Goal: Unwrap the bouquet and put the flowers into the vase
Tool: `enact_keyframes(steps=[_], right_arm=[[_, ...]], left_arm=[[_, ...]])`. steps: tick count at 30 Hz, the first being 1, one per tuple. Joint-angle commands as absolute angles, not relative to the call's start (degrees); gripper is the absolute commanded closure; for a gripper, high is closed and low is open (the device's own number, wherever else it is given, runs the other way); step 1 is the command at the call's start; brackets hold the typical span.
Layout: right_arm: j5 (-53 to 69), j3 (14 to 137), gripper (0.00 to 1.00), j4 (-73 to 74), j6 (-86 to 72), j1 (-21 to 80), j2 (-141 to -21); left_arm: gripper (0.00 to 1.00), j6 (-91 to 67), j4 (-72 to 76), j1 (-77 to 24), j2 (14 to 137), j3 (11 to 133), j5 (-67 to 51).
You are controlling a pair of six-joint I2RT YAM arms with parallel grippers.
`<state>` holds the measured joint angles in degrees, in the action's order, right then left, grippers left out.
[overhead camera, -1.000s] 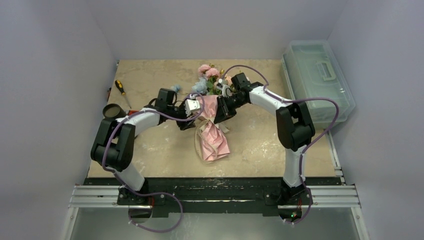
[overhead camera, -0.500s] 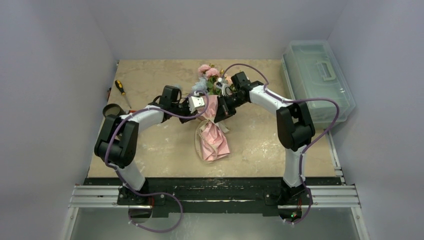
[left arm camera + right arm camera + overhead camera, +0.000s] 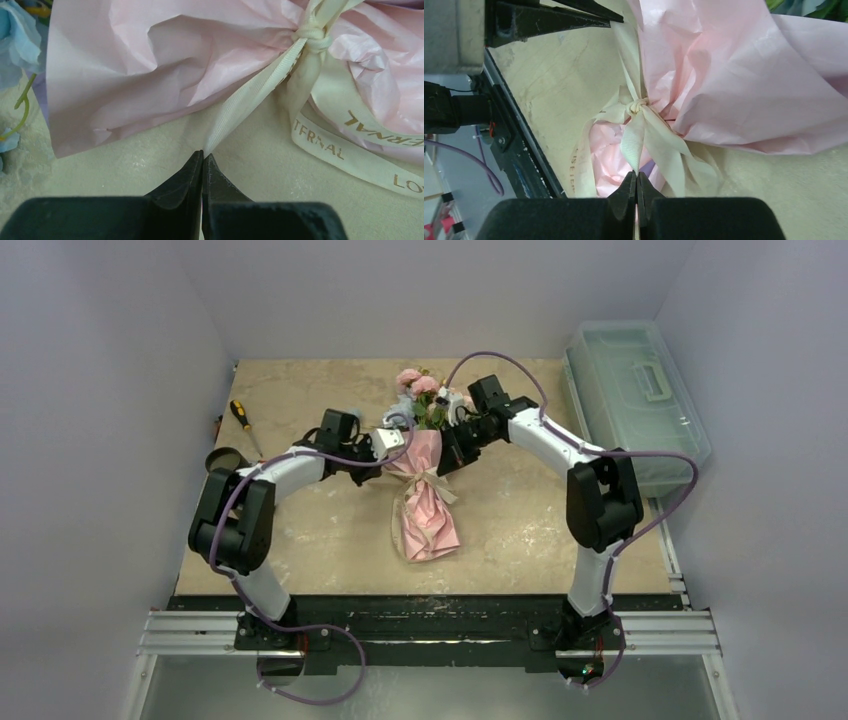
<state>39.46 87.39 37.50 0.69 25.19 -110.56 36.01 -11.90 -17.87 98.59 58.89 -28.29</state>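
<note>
The bouquet [image 3: 426, 510] lies mid-table, its crinkled pink paper [image 3: 150, 65] tied with a cream ribbon [image 3: 250, 100]. The flowers [image 3: 420, 392], pink and pale blue, stick out of its far end. My left gripper [image 3: 203, 155] is shut on one ribbon tail, which runs taut to the knot [image 3: 312, 37]. My right gripper [image 3: 636, 174] is shut on another tail, just below the knot [image 3: 636, 106]. In the top view the left gripper [image 3: 402, 462] and right gripper [image 3: 447, 458] flank the wrap's neck. The dark vase [image 3: 222, 460] stands at the left table edge.
A yellow-handled screwdriver [image 3: 240, 415] lies behind the vase. A clear lidded plastic box [image 3: 635, 400] fills the back right. Printed ribbon loops [image 3: 350, 145] trail on the table [image 3: 520, 530] beside the wrap. The left gripper's fingers [image 3: 564, 20] show in the right wrist view.
Both grippers have shut on ribbon tails. The left gripper and the right arm have drawn slightly back, pulling the ribbon taut at the bouquet's neck.
</note>
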Motion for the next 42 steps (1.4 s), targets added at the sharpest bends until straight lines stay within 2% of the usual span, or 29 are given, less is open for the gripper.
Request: enact_keyframes(steps=[1,16,29,42], right_arm=[[36.79,85.73,1.0,39.78,5.42,23.6,-106.3],[35.06,80.38,1.0,45.18,12.5,16.29,-101.16],[33.43,79.19,1.0,50.79,18.19,14.55,-95.17],[35.18,86.43,1.0,53.79,17.11,12.91,-88.81]], left_arm=[[1.0,35.32,-13.97,-15.89,98.84,61.74,-26.3],[1.0,37.14,-16.21,-11.16,99.4,63.79,-23.63],[1.0,40.7,-18.1,-7.56,99.16,63.67,-21.45],[1.0,43.53,-18.37,-7.23,99.42,63.12,-20.42]])
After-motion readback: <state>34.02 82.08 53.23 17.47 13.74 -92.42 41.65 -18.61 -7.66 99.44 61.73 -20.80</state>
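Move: Each gripper holds one end of the ribbon. From the left hand, the ribbon knot lies about 9 cm right, 2 cm back and roughly level; the bouquet's flowers are some 17 cm ahead and 11 cm right, and the loose blue flower about 14 cm ahead and 9 cm left. From the right hand, the knot is some 5 cm left, 1 cm back and 5 cm lower; the flowers are about 17 cm ahead and 2 cm left. Keep both grippers shut on the ribbon ends and pull them apart, away from the knot. Draw the left gripper about 9 cm left and a little forward, at nearly the same height, turning it some 10 degrees counter-clockwise. Sweep the right gripper about 11 cm right, with a slight dip early on, then lift it as it slows, ending 5 to 6 cm higher than it began. ##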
